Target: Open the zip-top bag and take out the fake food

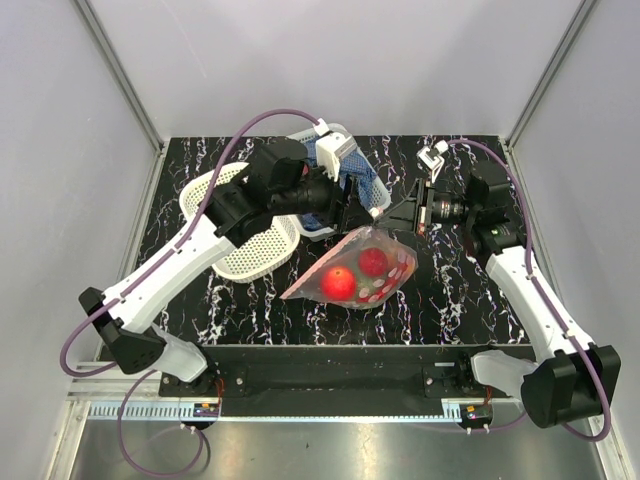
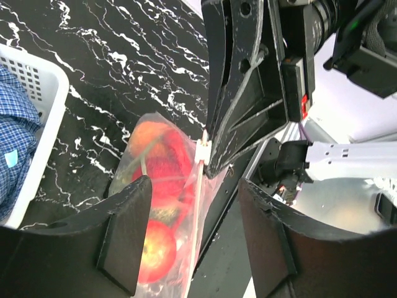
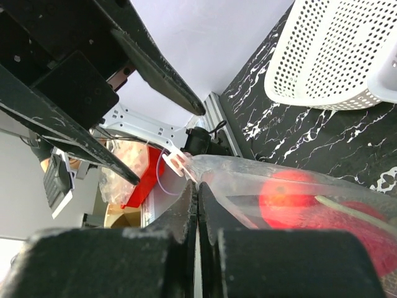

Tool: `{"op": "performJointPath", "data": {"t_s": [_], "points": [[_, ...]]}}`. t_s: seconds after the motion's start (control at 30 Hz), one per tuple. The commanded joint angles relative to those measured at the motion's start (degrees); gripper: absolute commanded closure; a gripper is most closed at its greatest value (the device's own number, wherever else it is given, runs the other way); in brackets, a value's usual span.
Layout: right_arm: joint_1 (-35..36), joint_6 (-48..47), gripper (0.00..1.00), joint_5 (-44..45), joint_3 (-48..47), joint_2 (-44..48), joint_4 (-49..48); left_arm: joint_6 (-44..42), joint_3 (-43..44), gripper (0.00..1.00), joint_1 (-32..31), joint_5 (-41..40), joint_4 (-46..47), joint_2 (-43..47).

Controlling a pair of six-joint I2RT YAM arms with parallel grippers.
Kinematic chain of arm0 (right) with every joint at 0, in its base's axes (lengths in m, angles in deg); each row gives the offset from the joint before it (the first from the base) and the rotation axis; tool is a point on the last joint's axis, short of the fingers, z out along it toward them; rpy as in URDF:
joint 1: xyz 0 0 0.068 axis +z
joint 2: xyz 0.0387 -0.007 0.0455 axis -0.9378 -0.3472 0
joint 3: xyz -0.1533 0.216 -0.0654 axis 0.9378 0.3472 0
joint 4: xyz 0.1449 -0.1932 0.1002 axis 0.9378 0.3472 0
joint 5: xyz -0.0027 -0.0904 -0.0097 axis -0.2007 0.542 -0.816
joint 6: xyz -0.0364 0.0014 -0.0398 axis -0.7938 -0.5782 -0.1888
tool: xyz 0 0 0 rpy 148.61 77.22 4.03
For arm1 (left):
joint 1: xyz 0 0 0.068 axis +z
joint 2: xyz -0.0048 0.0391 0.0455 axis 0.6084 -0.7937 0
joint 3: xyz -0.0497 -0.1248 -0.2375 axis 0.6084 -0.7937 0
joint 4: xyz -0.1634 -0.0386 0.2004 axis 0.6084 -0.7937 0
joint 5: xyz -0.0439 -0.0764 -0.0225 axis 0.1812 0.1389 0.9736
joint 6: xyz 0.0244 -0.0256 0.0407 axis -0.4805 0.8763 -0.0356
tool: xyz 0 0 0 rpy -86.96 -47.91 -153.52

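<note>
The zip-top bag point(image 1: 352, 272) hangs tilted just above the black table, held by one top corner. Red fake food point(image 1: 339, 283) shows through it, with a second red fruit point(image 1: 373, 261) higher up. My right gripper point(image 3: 197, 192) is shut on the bag's point(image 3: 291, 180) top edge, right beside the white slider point(image 3: 177, 162). My left gripper point(image 2: 195, 239) is open, its fingers point(image 2: 124, 239) on either side of the bag's point(image 2: 158, 186) upper edge without touching it. In the top view both grippers meet above the bag, left gripper point(image 1: 352, 214) and right gripper point(image 1: 396, 224).
A white perforated basket point(image 1: 250, 245) lies left of the bag under my left arm. Behind it a second basket point(image 1: 372, 188) holds blue cloth point(image 2: 15, 124). In the right wrist view a basket point(image 3: 335, 56) is close by at the upper right.
</note>
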Motion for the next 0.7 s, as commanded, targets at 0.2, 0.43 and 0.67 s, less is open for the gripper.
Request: {"op": "performJointPath", "data": {"t_s": [0.2,0.43,0.67], "points": [[0.21,2.9,1.0,1.52,0.56,2.39,-3.83,1.56,3.05,0.46,-0.42,0.68,4.43,-1.81],[0.21,3.34,1.0,1.17,1.09,2.91,-4.18,2.35,4.19,0.5,-0.51,1.48,5.22,-3.31],[0.21,3.69,1.0,1.61,1.18,3.27,-4.44,2.79,4.1,0.69,-0.42,3.23,5.84,-4.01]]}}
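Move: The white zipper slider sits roughly 4 cm to the right of the open left hand, about 1 cm ahead and 2 cm lower. The nearer red fruit in the hanging bag is about 4 cm left of that hand, 1 cm ahead and 14 cm below; the clothes basket stands 25 cm ahead, 6 cm left and 30 cm down. From the right hand, the slider is about 2 cm left, level fore and aft, and 1 cm higher. Rightward at an easy pace, the left hand creeps about 2 cm in towards the zipper slider, easing some 1 cm forward, while its fingers close from well open to roughly a third open, ending with one on either side of the slider. The right hand stays in place, still pinching the bag's top edge right beside the slider. ##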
